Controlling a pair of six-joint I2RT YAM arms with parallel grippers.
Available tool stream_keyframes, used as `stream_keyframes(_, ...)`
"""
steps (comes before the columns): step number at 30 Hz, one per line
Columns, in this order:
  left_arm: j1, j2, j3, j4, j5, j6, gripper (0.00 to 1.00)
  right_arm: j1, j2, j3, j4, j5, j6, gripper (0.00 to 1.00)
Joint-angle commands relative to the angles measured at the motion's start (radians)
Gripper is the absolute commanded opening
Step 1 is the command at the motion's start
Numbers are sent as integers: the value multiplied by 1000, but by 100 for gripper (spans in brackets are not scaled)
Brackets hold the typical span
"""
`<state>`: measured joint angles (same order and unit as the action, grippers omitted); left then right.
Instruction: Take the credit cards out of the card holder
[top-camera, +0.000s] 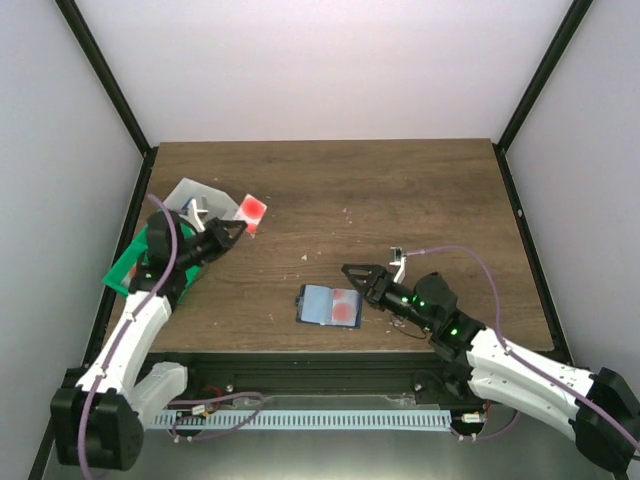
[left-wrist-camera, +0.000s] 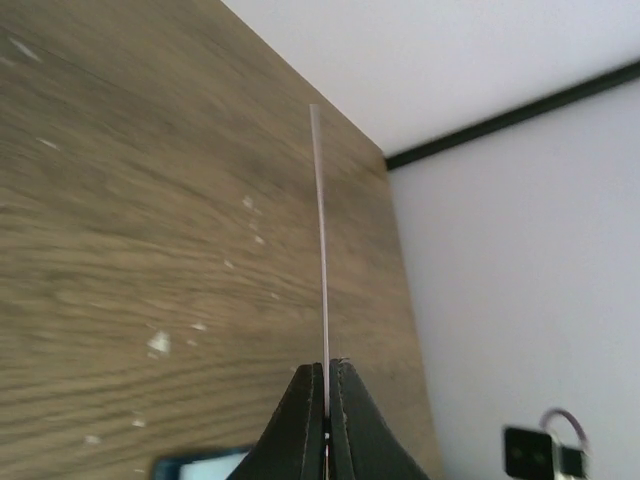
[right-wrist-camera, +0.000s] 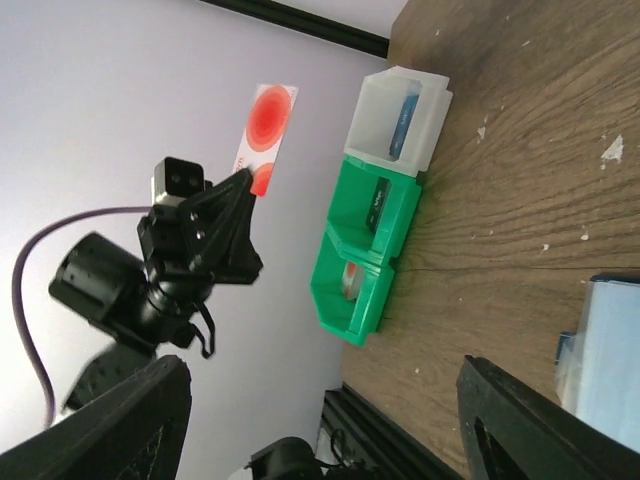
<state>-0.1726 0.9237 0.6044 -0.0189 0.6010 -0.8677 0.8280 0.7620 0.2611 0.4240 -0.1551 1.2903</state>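
My left gripper (top-camera: 238, 229) is shut on a credit card (top-camera: 251, 210), pale with a red blotch, and holds it above the table's left side. In the left wrist view that card (left-wrist-camera: 320, 250) is edge-on between my shut fingers (left-wrist-camera: 305, 420). It also shows in the right wrist view (right-wrist-camera: 266, 128). The blue-grey card holder (top-camera: 318, 304) lies open near the front edge, with another red-blotched card (top-camera: 346, 306) on its right panel. My right gripper (top-camera: 368, 272) is open and empty just right of the holder (right-wrist-camera: 610, 350), well above the table.
A green bin (top-camera: 122, 270) and a white bin (top-camera: 186, 192) stand at the table's left edge behind my left arm. In the right wrist view the green bin (right-wrist-camera: 372, 250) holds a red-blotched card and the white bin (right-wrist-camera: 400, 115) a blue item. Black frame posts stand at the back corners.
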Motion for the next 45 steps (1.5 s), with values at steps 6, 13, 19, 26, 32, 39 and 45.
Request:
stream_keyframes(6, 298, 63, 156, -386, 219, 271, 0, -1, 0, 93, -128, 5, -248, 73)
stream_keyframes(13, 300, 26, 153, -445, 246, 307, 0, -73, 220, 357, -241, -177, -498, 70)
stream_keyframes(19, 301, -8, 121, -453, 343, 332, 0, -182, 442, 482, -59, -436, -505, 66)
stream_keyframes(26, 279, -95, -29, -278, 505, 187, 0, -194, 751, 711, -24, -678, -553, 63)
stream_keyframes(32, 243, -120, -61, -260, 527, 166, 0, -194, 868, 792, 15, -745, -518, 56)
stream_keyframes(39, 234, -127, -58, -263, 537, 161, 0, -159, 961, 832, 59, -815, -470, 49)
stream_keyframes(45, 231, -133, -56, -257, 543, 163, 0, -132, 999, 812, 157, -842, -396, 40)
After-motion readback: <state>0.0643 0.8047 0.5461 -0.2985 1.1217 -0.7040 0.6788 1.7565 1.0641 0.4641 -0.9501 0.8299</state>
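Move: The white-and-red card stands pinched in the left fingertips, its middle about 3 cm ahead, 1 cm right and 3 cm above that hand. From the left hand the green bin is some 25 cm left and 1 cm ahead, the white bin 15 cm ahead and 15 cm left, both roughly 20 cm below. For the empty right hand the card is about 13 cm ahead, 19 cm left and 4 cm higher; the card holder lies 4 cm left, level fore and aft, 20 cm below. Leftward and forward, the right hand arcs about 15 cm across and 8 cm out to the card, rising some 5 cm midway and sinking again, turning roughly 40 degrees counter-clockwise while its open fingers partly close. The left hand keeps its pinch, first carries on left about 7 cm towards the bins, then turns back, drawing the card back and rightward to meet the right hand while swinging clockwise. ##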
